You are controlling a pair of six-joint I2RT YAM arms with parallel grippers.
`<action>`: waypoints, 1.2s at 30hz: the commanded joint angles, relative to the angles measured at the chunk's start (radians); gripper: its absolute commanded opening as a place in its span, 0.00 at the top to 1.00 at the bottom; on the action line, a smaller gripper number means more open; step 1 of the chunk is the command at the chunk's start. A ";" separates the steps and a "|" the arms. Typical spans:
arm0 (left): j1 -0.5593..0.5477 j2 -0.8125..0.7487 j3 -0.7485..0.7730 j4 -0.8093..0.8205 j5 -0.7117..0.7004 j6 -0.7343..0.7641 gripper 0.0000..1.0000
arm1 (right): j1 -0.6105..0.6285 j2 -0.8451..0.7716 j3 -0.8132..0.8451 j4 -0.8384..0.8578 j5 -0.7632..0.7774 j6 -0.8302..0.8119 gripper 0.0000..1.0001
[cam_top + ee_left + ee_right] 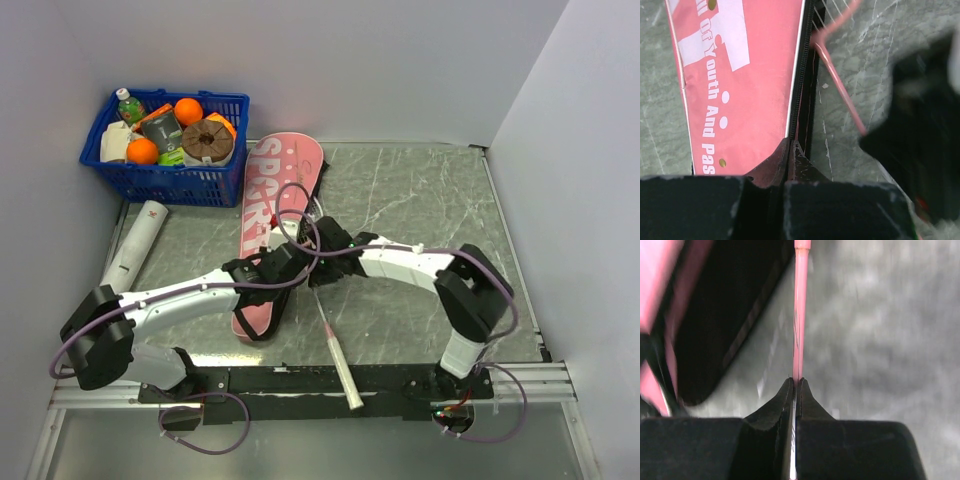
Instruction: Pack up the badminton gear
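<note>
The long pink racket bag lies slanted mid-table, white lettering up. My left gripper is shut on the bag's edge at the black zipper, by the pink panel. My right gripper is shut on the thin pink shaft of a racket. The racket's whitish handle points to the near edge. Its strung head lies at the bag's open side, mostly hidden under the arms. A white tube lies left of the bag.
A blue plastic basket with oranges, a bottle and other groceries stands at the back left. Walls close in the table at the back and both sides. In the left wrist view, the right arm looms as a dark blur close by.
</note>
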 commanded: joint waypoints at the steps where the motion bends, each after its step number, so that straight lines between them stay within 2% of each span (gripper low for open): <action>1: -0.005 -0.041 -0.002 0.045 0.045 -0.020 0.99 | -0.062 0.100 0.114 0.141 -0.013 -0.045 1.00; 8: -0.006 -0.051 -0.030 0.077 0.078 -0.034 0.99 | -0.173 0.228 0.196 0.350 -0.092 -0.028 1.00; 18: -0.006 0.002 0.001 0.102 0.109 -0.023 0.99 | -0.217 0.432 0.478 0.408 -0.161 0.019 1.00; 24: -0.006 0.014 0.019 0.103 0.106 -0.020 0.99 | -0.224 0.493 0.532 0.445 -0.182 0.073 1.00; 25: -0.008 0.015 0.021 0.102 0.106 -0.018 0.99 | -0.224 0.487 0.523 0.451 -0.192 0.074 0.90; 27: -0.006 0.018 0.021 0.102 0.100 -0.017 0.99 | -0.224 0.454 0.474 0.471 -0.198 0.074 0.77; 28: -0.008 0.020 0.021 0.102 0.097 -0.015 0.99 | -0.224 0.438 0.455 0.476 -0.201 0.073 0.68; 29: -0.005 0.023 0.021 0.103 0.095 -0.014 0.99 | -0.224 0.425 0.437 0.478 -0.202 0.070 0.64; 31: -0.006 0.026 0.024 0.103 0.094 -0.012 0.99 | -0.225 0.377 0.379 0.476 -0.208 0.061 0.56; 36: -0.005 0.025 0.022 0.097 0.074 -0.008 0.99 | -0.224 0.226 0.196 0.488 -0.212 0.050 0.50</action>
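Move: Ahead of the right hand, which already grips the racket's shaft, lies the pink bag, its middle about 14 cm forward, 11 cm left and slightly lower. The racket head, already partly under the bag's flap, is some 19 cm ahead and 4 cm left; the handle trails about 26 cm back and 9 cm right. From the left hand, pinching the bag's open zip edge, the bag's middle is about 5 cm ahead, 7 cm left and 6 cm below. Feeding the racket head-first into the bag, the right hand drives the pinched shaft about 19 cm forward, bearing some 6 cm left as the wrist rolls its left side up, then opens its fingers about halfway, releases the shaft and starts drawing back a few centimetres. Meanwhile the left hand keeps its pinch on the zip edge, easing slightly back and down, then a little right. ##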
